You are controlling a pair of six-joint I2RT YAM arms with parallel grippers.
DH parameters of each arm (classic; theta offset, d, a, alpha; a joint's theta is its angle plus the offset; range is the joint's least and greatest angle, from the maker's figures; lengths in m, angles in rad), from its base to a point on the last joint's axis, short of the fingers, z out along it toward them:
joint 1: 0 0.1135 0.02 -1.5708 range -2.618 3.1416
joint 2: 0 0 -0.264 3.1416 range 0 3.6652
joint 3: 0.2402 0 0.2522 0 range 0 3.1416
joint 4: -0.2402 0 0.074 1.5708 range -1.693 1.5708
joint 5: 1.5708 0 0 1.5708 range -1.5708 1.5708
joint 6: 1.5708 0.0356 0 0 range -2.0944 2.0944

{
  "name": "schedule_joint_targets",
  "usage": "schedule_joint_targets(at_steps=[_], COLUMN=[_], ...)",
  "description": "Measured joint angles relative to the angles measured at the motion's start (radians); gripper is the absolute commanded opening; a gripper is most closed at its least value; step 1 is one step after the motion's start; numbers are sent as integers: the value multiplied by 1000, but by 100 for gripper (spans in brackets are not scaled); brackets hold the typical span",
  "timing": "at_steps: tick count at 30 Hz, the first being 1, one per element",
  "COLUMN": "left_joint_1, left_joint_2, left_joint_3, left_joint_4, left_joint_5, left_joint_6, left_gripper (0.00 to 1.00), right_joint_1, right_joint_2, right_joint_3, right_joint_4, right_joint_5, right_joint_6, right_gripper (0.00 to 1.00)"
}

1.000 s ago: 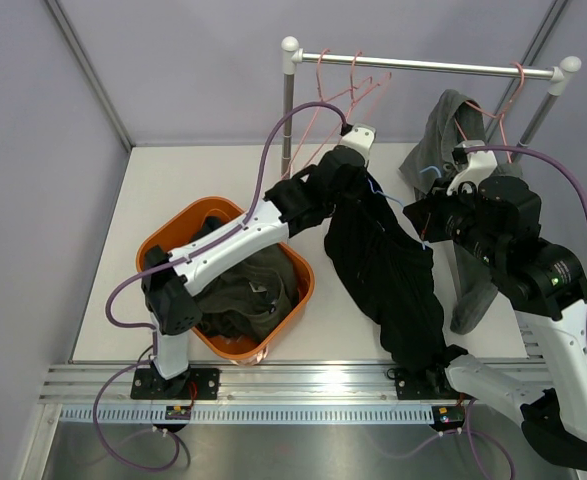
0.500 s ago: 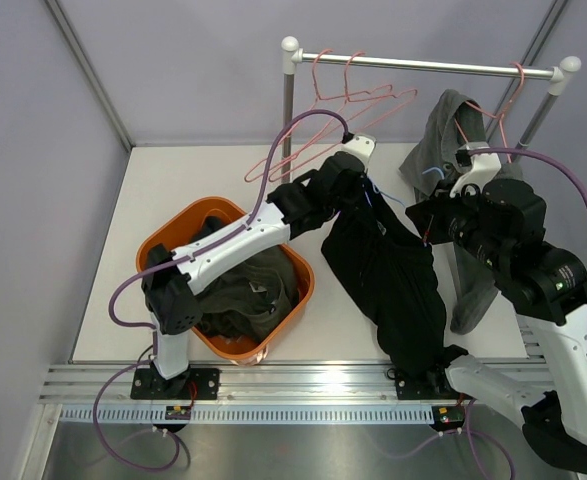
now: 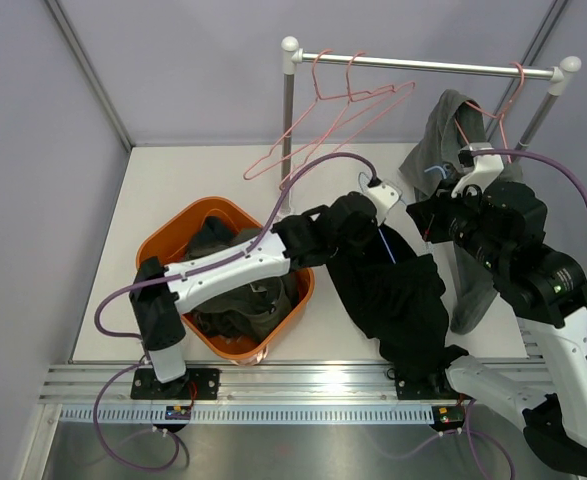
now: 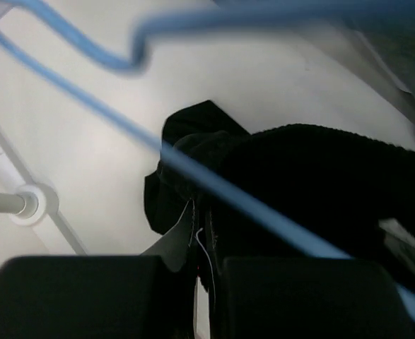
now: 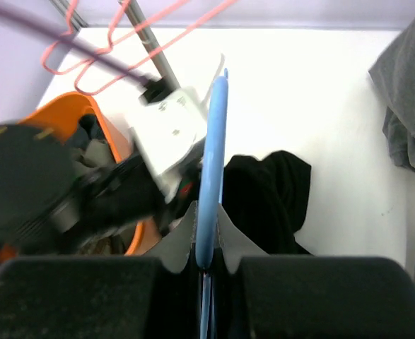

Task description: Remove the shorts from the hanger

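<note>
A pair of black shorts [image 3: 393, 295] droops from a blue wire hanger [image 3: 384, 241] down onto the table, between my two arms. My left gripper [image 3: 365, 213] is shut on the cloth's upper edge; in the left wrist view the black shorts [image 4: 320, 176] sit pinched in its jaws, with the blue hanger [image 4: 228, 192] crossing in front. My right gripper [image 3: 420, 220] is shut on the blue hanger [image 5: 211, 162], whose wire runs straight up from between the fingers. A grey pair of shorts [image 3: 441, 128] still hangs from a pink hanger on the rail.
An orange basket [image 3: 165, 240] at the left holds several dark shorts. Empty pink hangers [image 3: 345, 98] dangle from the clothes rail [image 3: 433, 66], whose post [image 3: 288, 110] stands just behind my left arm. Grey walls close in the table at the back and left.
My left gripper has pulled the black shorts to the right and nearer, away from the rail. The empty pink hangers have swung out to the left. The right gripper has barely moved.
</note>
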Motion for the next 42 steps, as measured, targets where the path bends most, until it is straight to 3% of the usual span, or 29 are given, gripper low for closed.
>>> schedule_joint_targets(at_steps=[8,17,25,31,42], left_joint_1=[-151,-171,-171,-175,-177], left_joint_2=[-293,-539,-587,-599,-589], left_joint_3=[-171,-188,6,177,306], left_joint_4=[26,18,-16,18,91], left_joint_5=[101,92,-88,-141,-211], left_joint_6=[89,157,280,373,552], left_gripper=[0,0,0,0,0], right_joint_1=[0,0,1,1,1], right_joint_2=[50,110,126,134,136], right_joint_3=[-47,-42,32,64,111], right_joint_4=[70,106,111,135,154], right_joint_5=[27,70,116,122,153], right_joint_6=[3,3,4,40,67], right_gripper=[0,0,0,0,0])
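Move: My left hand holds the black shorts; the orange bin they are going to has its middle about 27 cm to the left, 7 cm back and 18 cm below. The blue hanger is roughly 3 cm to the right, 2 cm ahead and 9 cm above, and the foot of the rack post is 15 cm left, 10 cm ahead and 22 cm below. From my right hand, which grips that hanger, the middle of the shorts is some 24 cm below, 3 cm back and about 2 cm left. Keeping my pinch on the shorts, I first draw my left hand back about 12 cm, off the hanger, then sweep it up nearly 40 cm and 20 cm left, high beside the bin, tipping the fingers up some 45 degrees. My right hand keeps hold of the hanger, easing 5 cm forward with a small dip, then rising about 7 cm. ##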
